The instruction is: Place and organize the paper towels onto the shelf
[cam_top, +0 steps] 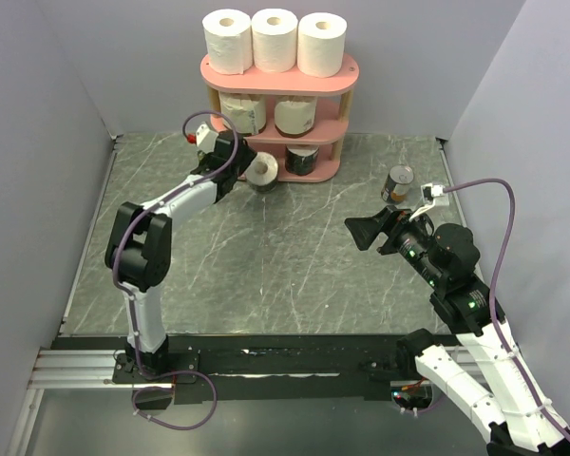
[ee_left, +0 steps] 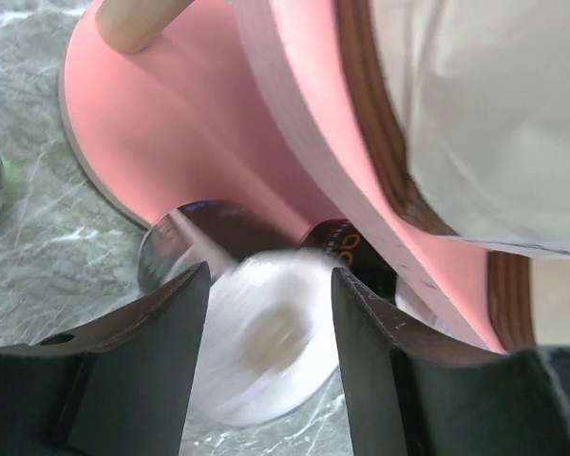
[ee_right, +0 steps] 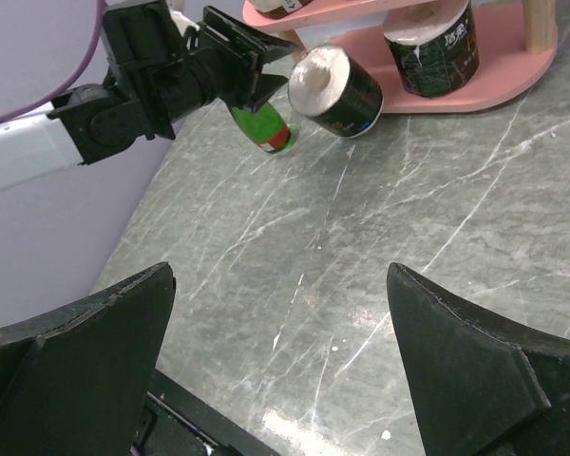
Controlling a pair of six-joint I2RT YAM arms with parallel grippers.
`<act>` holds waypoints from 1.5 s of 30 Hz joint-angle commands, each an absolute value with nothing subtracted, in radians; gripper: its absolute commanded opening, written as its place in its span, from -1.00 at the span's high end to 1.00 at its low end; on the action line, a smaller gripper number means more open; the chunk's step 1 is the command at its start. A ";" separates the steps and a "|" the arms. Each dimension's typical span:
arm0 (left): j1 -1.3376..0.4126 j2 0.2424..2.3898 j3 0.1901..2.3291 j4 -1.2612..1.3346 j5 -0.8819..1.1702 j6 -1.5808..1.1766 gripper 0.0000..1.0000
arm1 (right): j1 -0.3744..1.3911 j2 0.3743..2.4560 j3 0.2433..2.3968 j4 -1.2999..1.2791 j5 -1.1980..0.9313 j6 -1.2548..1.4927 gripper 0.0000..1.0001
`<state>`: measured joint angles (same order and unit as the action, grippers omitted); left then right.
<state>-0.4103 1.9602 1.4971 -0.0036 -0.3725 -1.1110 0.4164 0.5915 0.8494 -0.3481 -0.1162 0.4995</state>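
The pink shelf (cam_top: 350, 72) stands at the back of the table. Three white paper towels (cam_top: 275, 40) sit on its top board and two cream ones (cam_top: 294, 116) on the middle board. A dark-banded roll (cam_top: 303, 160) stands upright on the bottom board (ee_right: 499, 81). Another dark-banded roll (cam_top: 262, 171) lies tilted on its side just past the tips of my left gripper (cam_top: 243, 174). In the left wrist view this roll (ee_left: 266, 347) is blurred, its white end facing me between the spread fingers of the open gripper (ee_left: 271, 275). My right gripper (cam_top: 363, 231) hangs wide open over bare table (ee_right: 280, 271).
A small metal can (cam_top: 397, 182) stands at the right, just beyond my right gripper. A green glass bottle (ee_right: 262, 128) lies on the table under my left gripper, left of the shelf's bottom board (ee_left: 190, 123). Purple walls close in both sides.
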 commanded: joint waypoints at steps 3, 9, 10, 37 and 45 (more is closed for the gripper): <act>-0.411 1.875 1.467 0.084 -0.376 -1.049 -0.20 | 0.417 0.578 0.899 -0.345 -0.101 0.492 -0.99; -0.445 1.812 1.425 0.035 -0.399 -0.954 -0.27 | 0.420 0.577 0.891 -0.354 -0.097 0.491 -0.99; -0.449 1.801 1.413 0.013 -0.406 -0.936 -0.27 | 0.419 0.577 0.890 -0.353 -0.098 0.491 -0.99; -0.658 1.538 0.891 0.233 -0.156 0.558 -0.66 | 0.420 0.568 0.844 -0.328 -0.114 0.463 -0.99; -0.664 1.640 0.890 0.311 -0.186 0.653 -0.61 | 0.419 0.577 0.850 -0.325 -0.097 0.453 -0.99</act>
<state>-0.6590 1.6154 0.8875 0.2176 -0.1810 0.5701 0.4164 0.5781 0.8413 -0.3664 -0.1154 0.4732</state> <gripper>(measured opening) 0.817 0.994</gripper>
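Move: The black paper roll stands tilted in front of the shelf, its white end about 2 cm ahead of the left hand, 2 cm to its right and roughly 6 cm below. The roll already on the bottom board is some 6 cm ahead, 11 cm right and 6 cm lower; the green bottle is about level, 9 cm left and 6 cm down. From the right hand, the black paper roll lies about 31 cm ahead, 20 cm left and 21 cm below. No contact can be made out at the end: the left hand backs away from the black paper roll and the shelf by about 16 cm, then sinks about 6 cm, ending lower than it began. On the way the wrist rolls over roughly 100 degrees, left side rising, and the fingers swing round to the right while opening wider, still pointing forward and down. ##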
